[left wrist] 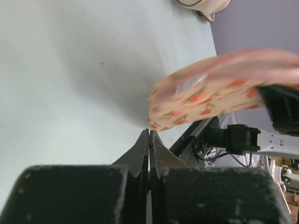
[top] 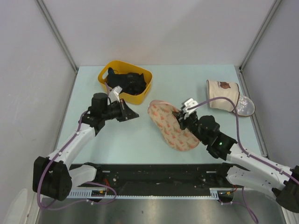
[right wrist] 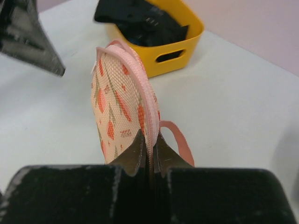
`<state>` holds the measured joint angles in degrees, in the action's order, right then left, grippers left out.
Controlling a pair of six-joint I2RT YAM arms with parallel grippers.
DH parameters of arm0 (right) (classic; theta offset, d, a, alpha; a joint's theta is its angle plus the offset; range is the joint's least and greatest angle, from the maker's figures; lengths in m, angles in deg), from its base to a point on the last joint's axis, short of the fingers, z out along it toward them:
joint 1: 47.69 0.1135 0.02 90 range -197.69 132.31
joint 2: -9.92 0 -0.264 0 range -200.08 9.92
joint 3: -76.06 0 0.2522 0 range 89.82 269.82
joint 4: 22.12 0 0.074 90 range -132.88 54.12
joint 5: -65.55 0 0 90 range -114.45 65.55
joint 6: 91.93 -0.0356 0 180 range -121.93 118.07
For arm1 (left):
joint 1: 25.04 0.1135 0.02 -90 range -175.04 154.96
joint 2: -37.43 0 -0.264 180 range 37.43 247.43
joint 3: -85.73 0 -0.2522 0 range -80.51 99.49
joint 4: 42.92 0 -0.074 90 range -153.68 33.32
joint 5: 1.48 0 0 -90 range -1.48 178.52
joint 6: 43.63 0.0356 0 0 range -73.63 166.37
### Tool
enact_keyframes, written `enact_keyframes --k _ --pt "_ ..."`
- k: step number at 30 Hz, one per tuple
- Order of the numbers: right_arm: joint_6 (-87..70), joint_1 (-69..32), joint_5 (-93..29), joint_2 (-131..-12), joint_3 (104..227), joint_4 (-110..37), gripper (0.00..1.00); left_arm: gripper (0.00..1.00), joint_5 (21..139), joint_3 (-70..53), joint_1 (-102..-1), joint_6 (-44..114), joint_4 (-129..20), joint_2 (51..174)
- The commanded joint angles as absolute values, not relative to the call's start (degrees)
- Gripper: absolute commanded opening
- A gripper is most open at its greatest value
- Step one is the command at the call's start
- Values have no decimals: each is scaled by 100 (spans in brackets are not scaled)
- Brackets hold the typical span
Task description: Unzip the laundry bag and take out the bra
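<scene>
The laundry bag (top: 169, 126), a peach-pink pouch with red-orange print, is held up above mid-table, zipped closed. My right gripper (top: 182, 119) is shut on the bag's pink zip trim (right wrist: 145, 100) at its right edge. In the right wrist view the laundry bag (right wrist: 114, 107) stands on edge in front of the right gripper (right wrist: 149, 140), with a pink loop (right wrist: 181, 140) hanging beside it. My left gripper (top: 131, 113) is shut on nothing, just left of the bag. In the left wrist view the left gripper (left wrist: 149, 134) almost reaches the blurred laundry bag (left wrist: 210, 91). The bra is hidden.
A yellow basket (top: 106, 71) holding black clothes stands at the back left, close behind the left gripper. A beige cylinder bag (top: 223, 95) with a brown mark lies at the back right, a silvery piece (top: 245, 106) beside it. Grey walls enclose the table.
</scene>
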<state>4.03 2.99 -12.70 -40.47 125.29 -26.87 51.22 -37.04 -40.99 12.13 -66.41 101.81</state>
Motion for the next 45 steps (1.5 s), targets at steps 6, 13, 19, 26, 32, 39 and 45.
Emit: enact_keyframes --k 6,13,19,26,32,39,45 --pt "-1123 -576 -792 -3429 12507 -1700 0 0 4958 -4104 -4306 866 -5791 10668" --pt "-1484 -603 -670 -3824 12489 -1584 0 0 5327 -3789 -4491 857 -5825 10485" --pt "-2800 -585 796 -4473 13156 -2926 0 0 5706 -3271 -4570 1208 -6467 10230" --pt "-5360 -1077 106 -5861 13588 -4344 0 1 6057 -2743 -4649 1586 -6950 10238" --pt "-5265 -1401 -387 -6557 13702 -4256 77 10 6488 -2083 -5026 2026 -7530 10405" --pt "-4439 -2445 -362 -5759 13729 -4932 100 42 7372 -1531 -5132 2595 -8424 10651" --pt "-3481 -3388 -433 -4906 13737 -5591 100 77 7532 -715 -5788 3009 -8942 11219"
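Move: The right hand holds the laundry bag by its edge, and the bare table spot for the bag's middle lies about 6 cm back, 3 cm left and 17 cm below it. The yellow bin is about 22 cm ahead and 32 cm left of the right hand; the cream pouch is some 15 cm ahead and 29 cm right. From the empty left hand the spot is roughly 6 cm back, 20 cm right and 11 cm down. Rightward and up some 5 cm first, then forward and down about 18 cm, the right hand lowers the bag, turning clockwise and tipping its fingers down; it opens wide, lets go, and draws off right and slightly up towards the cream pouch. The left hand, touching nothing, dips, then climbs above its start and opens about two-thirds. ##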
